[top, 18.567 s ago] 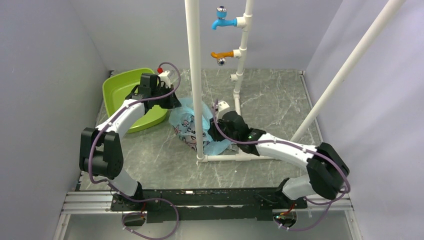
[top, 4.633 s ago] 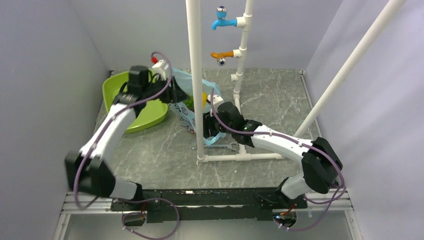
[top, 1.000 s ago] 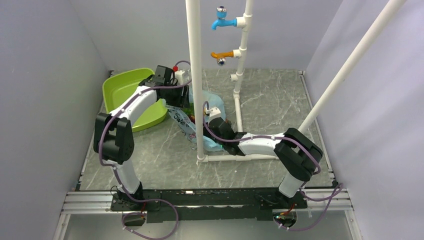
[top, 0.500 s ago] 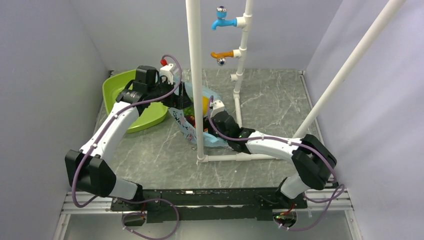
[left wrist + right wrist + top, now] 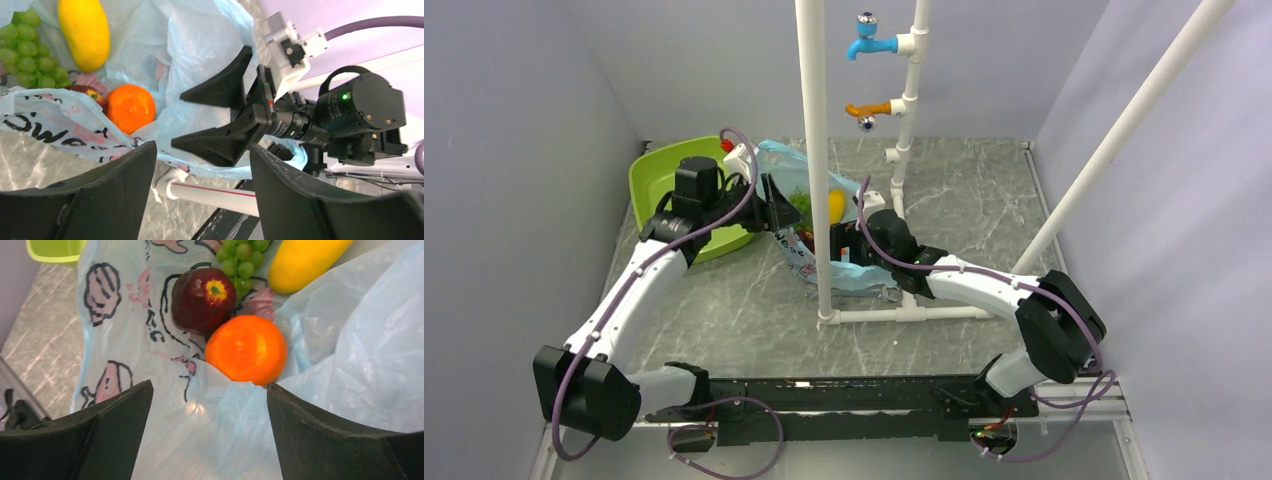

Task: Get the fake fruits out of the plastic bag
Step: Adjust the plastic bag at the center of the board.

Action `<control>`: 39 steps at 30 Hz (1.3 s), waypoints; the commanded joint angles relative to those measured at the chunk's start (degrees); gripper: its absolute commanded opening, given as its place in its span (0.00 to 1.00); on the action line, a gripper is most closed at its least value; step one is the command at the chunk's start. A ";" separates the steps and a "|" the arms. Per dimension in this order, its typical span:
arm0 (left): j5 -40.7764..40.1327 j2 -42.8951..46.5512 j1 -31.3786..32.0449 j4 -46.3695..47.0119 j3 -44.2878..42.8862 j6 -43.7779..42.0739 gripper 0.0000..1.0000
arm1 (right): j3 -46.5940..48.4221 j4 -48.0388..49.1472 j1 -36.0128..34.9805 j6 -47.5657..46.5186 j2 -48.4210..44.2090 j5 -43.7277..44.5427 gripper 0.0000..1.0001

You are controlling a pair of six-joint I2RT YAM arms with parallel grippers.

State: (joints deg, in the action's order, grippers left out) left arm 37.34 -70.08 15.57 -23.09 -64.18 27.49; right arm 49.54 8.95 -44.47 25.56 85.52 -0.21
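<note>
The plastic bag (image 5: 796, 170) lies crumpled and open beside the upright white pipe, and the fake fruits sit in its mouth. The right wrist view shows a dark red round fruit (image 5: 202, 300), an orange one (image 5: 246, 349), green grapes (image 5: 240, 260) and a yellow oblong one (image 5: 305, 257) on the printed plastic bag (image 5: 125, 320). My left gripper (image 5: 776, 212) is open at the bag's left edge, holding nothing. My right gripper (image 5: 842, 240) is open at the bag's right side, its jaws (image 5: 210, 390) just short of the orange fruit. From the left wrist I see the orange fruit (image 5: 131, 107), yellow fruit (image 5: 84, 31) and grapes (image 5: 30, 55).
A lime-green tray (image 5: 659, 180) stands at the back left, just behind my left arm. A white pipe frame rises through the middle (image 5: 814, 140), with a base bar (image 5: 894, 313) on the table, blue (image 5: 869, 45) and orange (image 5: 869, 108) taps, and a slanted pipe (image 5: 1124, 130) at the right.
Both grippers have opened wider. My left arm has risen and the bag's mouth lies more spread, showing the yellow fruit. The right gripper shifted slightly.
</note>
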 commanded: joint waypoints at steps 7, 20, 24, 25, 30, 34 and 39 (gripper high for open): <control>-6.45 -5.69 4.02 20.33 10.47 9.50 0.59 | 2.05 -0.65 -0.05 3.01 -2.06 -3.78 0.77; -14.51 -11.86 9.38 14.42 14.78 -1.72 0.54 | 1.47 -3.19 6.66 1.55 -7.04 -6.21 0.74; -19.49 -11.03 9.37 13.60 19.38 -2.84 0.54 | 0.79 -0.23 6.71 0.49 -5.88 -11.50 0.73; -19.58 -11.16 9.46 15.12 21.30 -2.28 0.54 | -0.76 3.27 6.35 0.34 -5.76 -14.54 0.73; -19.91 -12.20 10.26 24.95 29.80 -0.12 0.53 | -4.98 11.05 2.14 -1.66 -2.36 -14.70 0.61; -20.74 -12.64 10.69 29.55 33.93 0.57 0.53 | -6.09 10.49 2.19 0.87 0.77 -10.98 0.35; -23.63 -13.98 10.74 27.65 32.66 -1.28 0.57 | -7.60 10.42 2.10 -0.42 3.56 -8.07 0.32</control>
State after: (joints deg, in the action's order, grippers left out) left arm 18.13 -82.21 26.04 5.26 -31.40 28.10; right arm 42.61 15.84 -42.54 25.98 87.44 -11.60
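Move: The left gripper is high over the bag's left part: the bag's near rim lies roughly 22 cm below it, about 4 cm back and 3 cm right. Orange: 3 cm ahead, 6 cm right, 22 cm down; plum: 3 cm ahead, 2 cm right, as low. From the right gripper, the bag's near-side film lies about 4 cm back, 1 cm right and 7 cm down, the orange 4 cm ahead, 4 cm left and 10 cm down. Drop the left gripper about 24 cm to the bag's near rim, swinging slightly right and back left on the way and ending a little back; tip its fingers some 20 degrees farther down, narrowing them to about half open. Shift the right gripper up and right first, then back-left and down about 7 cm to the near-side film, closing its fingers to a third. ##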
